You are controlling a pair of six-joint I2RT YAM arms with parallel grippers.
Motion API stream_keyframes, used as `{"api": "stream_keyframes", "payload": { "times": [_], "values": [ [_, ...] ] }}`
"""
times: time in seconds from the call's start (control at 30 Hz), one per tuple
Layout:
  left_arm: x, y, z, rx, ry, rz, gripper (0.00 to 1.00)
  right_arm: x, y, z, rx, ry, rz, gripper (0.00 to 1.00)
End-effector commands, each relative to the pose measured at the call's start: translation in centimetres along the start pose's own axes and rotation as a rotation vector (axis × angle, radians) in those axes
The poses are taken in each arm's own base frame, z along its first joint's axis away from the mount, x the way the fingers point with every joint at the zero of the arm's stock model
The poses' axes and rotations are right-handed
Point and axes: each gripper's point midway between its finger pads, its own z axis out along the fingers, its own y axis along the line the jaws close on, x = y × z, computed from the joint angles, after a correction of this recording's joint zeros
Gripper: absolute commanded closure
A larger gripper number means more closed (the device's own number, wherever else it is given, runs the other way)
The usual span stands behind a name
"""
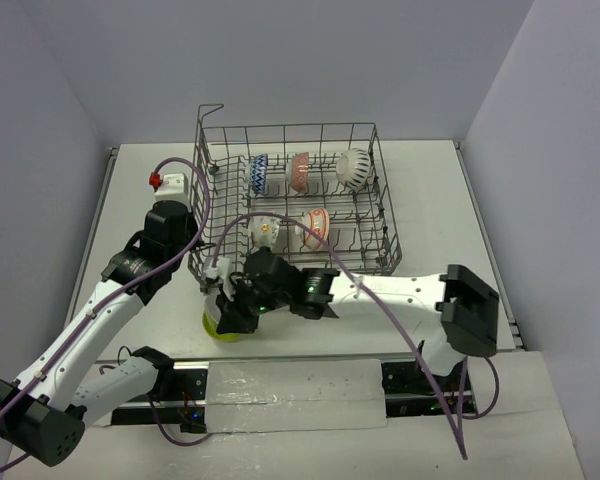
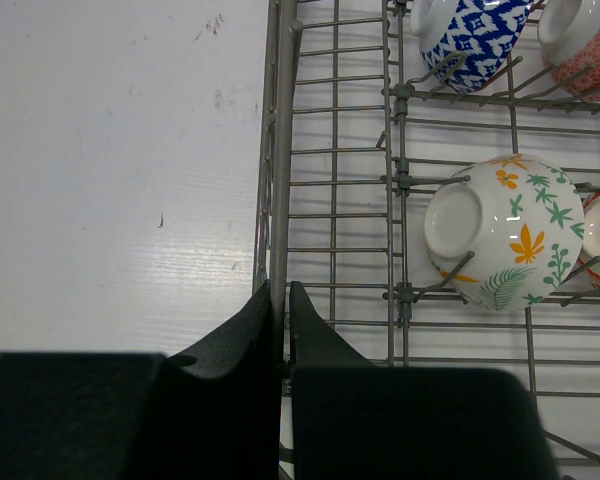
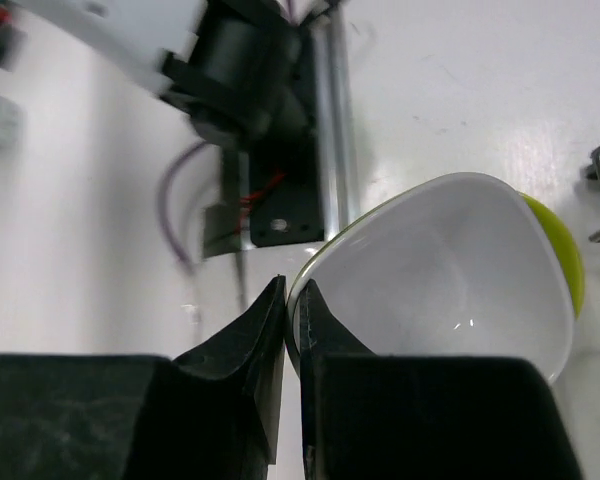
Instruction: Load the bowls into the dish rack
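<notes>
The grey wire dish rack stands at the back middle of the table. In it are a blue-white bowl, a red-orange bowl, a white bowl with dark marks, a yellow-floral bowl and another red-orange bowl. My left gripper is shut on the rack's left rim wire; the yellow-floral bowl lies to its right. My right gripper is shut on the rim of the lime-green bowl, near the rack's front left corner.
The left arm reaches along the rack's left side and the right arm lies across the rack's front. A small white and red part of the left arm's wrist sits left of the rack. The arm bases' rail runs along the near edge.
</notes>
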Motion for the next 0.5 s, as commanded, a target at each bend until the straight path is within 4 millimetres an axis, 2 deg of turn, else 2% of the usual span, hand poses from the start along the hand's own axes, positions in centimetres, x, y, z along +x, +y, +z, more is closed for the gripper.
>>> {"api": "stream_keyframes", "payload": {
  "times": [0.0,0.03,0.07,0.13,0.2,0.23,0.3,0.33,0.4,0.47],
  "values": [
    [-0.5,1.2,0.2,-0.057,-0.015,-0.002,1.00,-6.5,3.0,-6.1,-0.196,-0.214,0.026,1.00],
    [-0.6,1.2,0.2,-0.056,-0.017,-0.004,1.00,-5.8,2.9,-6.8,-0.209,-0.215,0.036,1.00],
    [-0.6,1.3,0.2,-0.056,-0.017,-0.003,1.00,-6.9,3.4,-8.6,-0.215,-0.263,0.016,1.00],
    [-0.7,1.3,0.1,-0.058,-0.021,-0.006,1.00,-7.5,3.4,-11.0,-0.226,-0.310,0.011,1.00],
    [-0.7,1.3,0.1,-0.059,-0.023,-0.006,1.00,-8.5,2.9,-12.9,-0.224,-0.356,0.026,1.00],
    [-0.7,1.3,0.1,-0.058,-0.020,-0.006,1.00,-8.8,3.5,-14.3,-0.246,-0.380,0.010,1.00],
    [-0.6,1.3,0.2,-0.062,-0.015,-0.002,1.00,-9.7,3.4,-15.9,-0.230,-0.430,-0.006,1.00],
    [-0.6,1.3,0.2,-0.061,-0.017,-0.004,1.00,-10.5,2.8,-17.5,-0.178,-0.479,-0.017,1.00],
    [-0.6,1.3,0.3,-0.063,-0.017,-0.002,1.00,-11.2,1.2,-19.1,-0.086,-0.527,-0.007,1.00],
    [-0.6,1.4,0.2,-0.064,-0.018,-0.002,1.00,-12.3,-2.5,-21.8,0.107,-0.611,0.037,1.00]
  ]
}}
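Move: The white-inside bowl hangs by its rim from my right fingers. The free front-row place in the rack lies about 19 cm ahead, 29 cm right and 8 cm lower. The orange bowl is about 9 cm left of that place, the floral bowl another 10 cm left. The green bowl sits on the table about 13 cm below my right hand, 2 cm ahead and 1 cm right. From my left hand, that free place is about 3 cm ahead, 32 cm right and 13 cm down. Keeping the bowl's rim pinched, I swing my right hand quickly up about 16 cm and right about 12 cm, easing a little forward, away from the green bowl and towards the rack's front row. On the way I tip the fingers up some 25 degrees until they point nearly level to the left. My left hand stays shut on the rack's left side rail. ##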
